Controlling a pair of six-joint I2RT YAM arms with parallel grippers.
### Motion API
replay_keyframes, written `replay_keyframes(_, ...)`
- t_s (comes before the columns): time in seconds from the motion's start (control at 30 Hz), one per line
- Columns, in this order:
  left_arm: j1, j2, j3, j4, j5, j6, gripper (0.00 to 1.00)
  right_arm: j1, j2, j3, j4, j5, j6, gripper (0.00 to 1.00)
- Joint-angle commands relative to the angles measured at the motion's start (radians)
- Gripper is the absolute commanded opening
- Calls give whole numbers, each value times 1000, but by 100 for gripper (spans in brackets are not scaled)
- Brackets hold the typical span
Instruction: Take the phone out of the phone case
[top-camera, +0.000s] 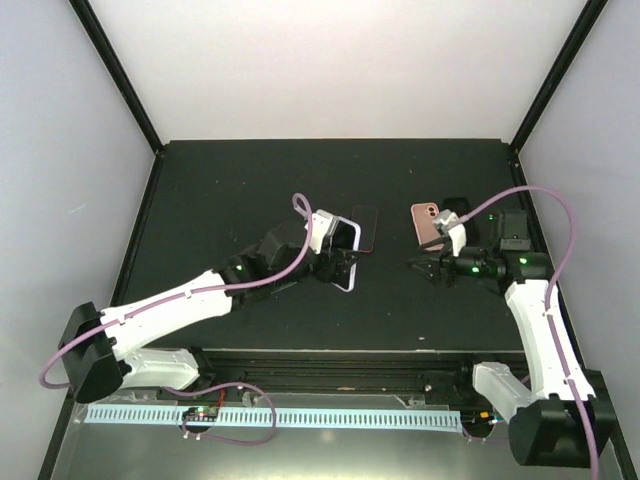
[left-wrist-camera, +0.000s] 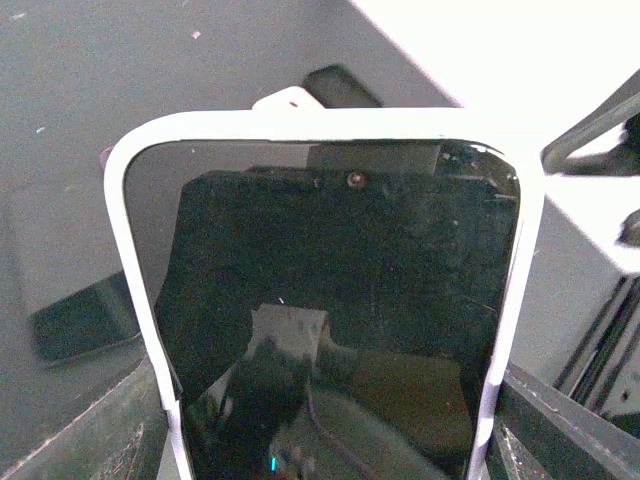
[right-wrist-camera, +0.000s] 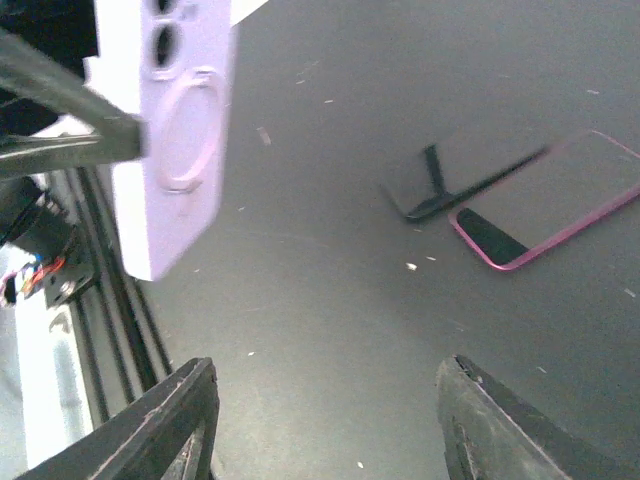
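Observation:
A phone (left-wrist-camera: 330, 290) in a white-lilac phone case (left-wrist-camera: 320, 124) stands on edge above the middle of the table. My left gripper (top-camera: 335, 262) is shut on its lower sides, dark screen toward the left wrist camera. In the right wrist view the case's lilac back (right-wrist-camera: 175, 130), with its camera holes and ring, hangs at upper left. To its right my right gripper (top-camera: 422, 267) hovers over bare table, apart from the cased phone. Its fingers (right-wrist-camera: 170, 430) are open with nothing between them.
A pink-rimmed phone (right-wrist-camera: 550, 200) lies flat beside a dark phone (right-wrist-camera: 455, 185) just beyond the held phone (top-camera: 343, 240). Another pink phone (top-camera: 428, 222) lies back up near the right arm. The table's black front rail (top-camera: 330, 360) runs along the near edge.

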Motion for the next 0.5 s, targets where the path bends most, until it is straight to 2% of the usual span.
replay_keyframes(0.0,-51,6,-18,310,-173,-118,10,193,-16,54,74,149,61,59)
replay_keyframes(0.07,-76,5,-17,326,-283,-155,2,291,-18,66,130,252,105,58)
replay_keyframes(0.3,-160,28,50,275,-552,-262,2,454,33,132,227,339,256,57)
replay_keyframes(0.47,-190,52,56,295,-642,-347,2,550,66,173,283,414,296,57)
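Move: The phone in its white case is already held across the left gripper's fingers, its middle about at that hand's point. From the empty right gripper it lies some 16 cm to the left, about 2 cm farther out and nearly level. On the table about 22 cm below the right hand lie the pink-edged phone, 21 cm ahead and 9 left; the black phone, 19 ahead and 17 left; and the pink case, 21 ahead and 10 right. Sweep the right gripper, fingers staying part-open, about 9 cm to the left towards the white-cased phone, then let it climb too as it closes in, stopping short of contact. Meanwhile keep the left grip on the phone's sides, lift the left hand about 4 cm and turn it counter-clockwise some 20 degrees. ##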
